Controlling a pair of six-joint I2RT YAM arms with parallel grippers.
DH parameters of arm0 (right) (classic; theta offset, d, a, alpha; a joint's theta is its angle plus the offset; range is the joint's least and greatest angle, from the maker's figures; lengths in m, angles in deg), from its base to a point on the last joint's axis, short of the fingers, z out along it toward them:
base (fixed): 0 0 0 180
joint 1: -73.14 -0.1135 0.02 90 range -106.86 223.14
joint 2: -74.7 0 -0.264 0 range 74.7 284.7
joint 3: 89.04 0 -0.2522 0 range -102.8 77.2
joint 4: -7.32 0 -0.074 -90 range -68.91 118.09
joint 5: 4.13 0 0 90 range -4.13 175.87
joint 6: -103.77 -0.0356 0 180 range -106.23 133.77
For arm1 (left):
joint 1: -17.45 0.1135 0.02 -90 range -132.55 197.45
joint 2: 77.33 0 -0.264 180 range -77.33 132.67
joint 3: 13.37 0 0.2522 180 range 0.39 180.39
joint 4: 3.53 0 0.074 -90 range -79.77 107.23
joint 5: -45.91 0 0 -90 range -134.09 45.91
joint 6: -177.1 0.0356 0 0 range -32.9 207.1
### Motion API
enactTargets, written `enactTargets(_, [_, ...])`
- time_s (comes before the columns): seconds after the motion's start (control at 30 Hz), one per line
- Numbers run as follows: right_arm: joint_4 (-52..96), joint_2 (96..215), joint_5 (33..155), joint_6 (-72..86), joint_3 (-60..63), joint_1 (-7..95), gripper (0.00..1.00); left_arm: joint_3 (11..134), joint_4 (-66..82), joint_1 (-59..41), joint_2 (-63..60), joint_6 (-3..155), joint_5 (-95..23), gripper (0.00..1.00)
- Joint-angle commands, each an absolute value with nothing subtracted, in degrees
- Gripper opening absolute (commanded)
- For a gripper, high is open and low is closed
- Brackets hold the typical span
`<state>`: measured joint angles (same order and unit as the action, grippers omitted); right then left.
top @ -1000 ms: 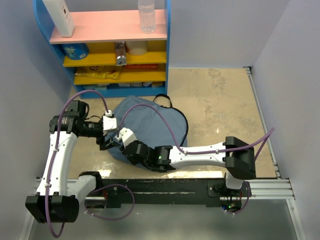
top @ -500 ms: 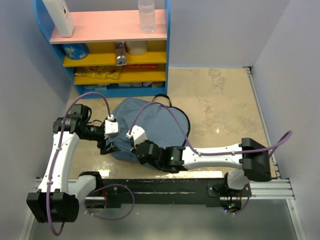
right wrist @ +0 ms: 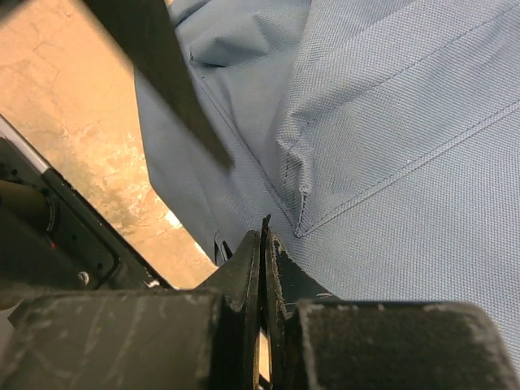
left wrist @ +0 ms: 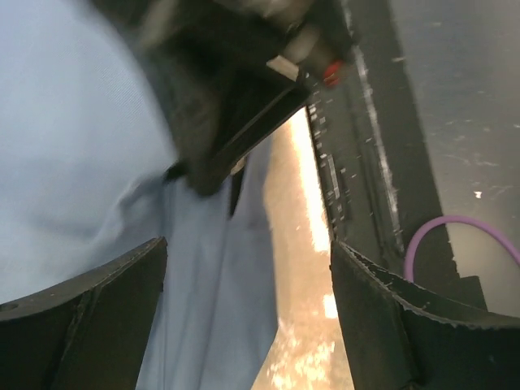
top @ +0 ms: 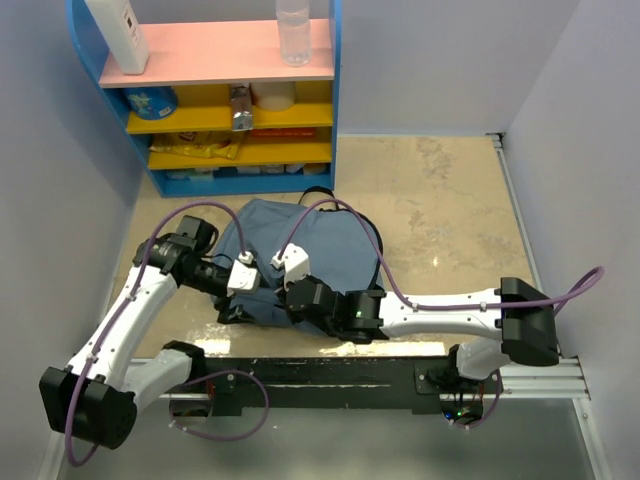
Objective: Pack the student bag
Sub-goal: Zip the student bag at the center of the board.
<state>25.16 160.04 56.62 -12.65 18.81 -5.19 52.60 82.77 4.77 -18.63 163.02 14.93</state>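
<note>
The slate-blue student bag [top: 310, 240] lies on the tan table in front of the shelf, its black straps at the far side. My right gripper [top: 268, 300] is at the bag's near-left edge. In the right wrist view its jaws [right wrist: 264, 231] are pressed together on a thin black tab of the bag, with blue fabric [right wrist: 390, 122] just beyond. My left gripper [top: 233, 308] is beside it, open. Its two fingers [left wrist: 81, 313] straddle the bag's edge [left wrist: 203, 309] and bare table, gripping nothing.
A blue shelf unit [top: 230, 60] with pink and yellow boards stands at the back left, holding a bottle [top: 293, 30] and a white container [top: 118, 35]. The black base rail [top: 330, 375] runs along the near edge. Grey walls close both sides.
My right gripper has shut at the bag's near edge. The left arm has swung in toward the right arm, and the bag has shifted slightly right.
</note>
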Motion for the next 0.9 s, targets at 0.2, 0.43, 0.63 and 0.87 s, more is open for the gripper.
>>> enactTargets(0.2, [19.77, 151.44, 51.86, -17.25, 17.6, -3.77, 0.0, 49.0, 69.65, -0.3, -16.68, 153.28, 14.62, 0.75])
enactTargets(0.43, [18.27, 149.32, 52.03, -18.05, 18.14, -3.77, 0.0, 48.29, 58.41, -2.15, -16.15, 145.03, 12.69, 0.62])
enactTargets(0.63, [18.54, 149.5, 52.74, -17.52, 17.26, -3.77, 0.0, 48.91, 53.56, -4.42, -15.37, 141.15, 12.68, 0.6])
enactTargets(0.87, [21.69, 149.24, 49.94, -17.17, 17.17, -3.77, 0.0, 47.24, 54.44, -7.95, -15.54, 141.15, 10.32, 0.03])
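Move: The zip edge to pinch lies at the right gripper's tips, some 5 cm to the left gripper's right, 2 cm ahead and 3 cm lower. The right gripper already has the zipper pull in its shut tips, about 1 cm below its hand point. The student bag's middle is roughly 9 cm ahead of the left gripper and 11 cm to its right, about 6 cm lower. Bring the wide-open left gripper down a little, then right and forward, about 5 cm across, to the zip edge just under the right fingertips, and close it there until nearly shut to pinch the cloth. Meanwhile keep the right gripper shut on the zipper pull and raise it some 5 cm, drifting slightly right with a small tilt. ##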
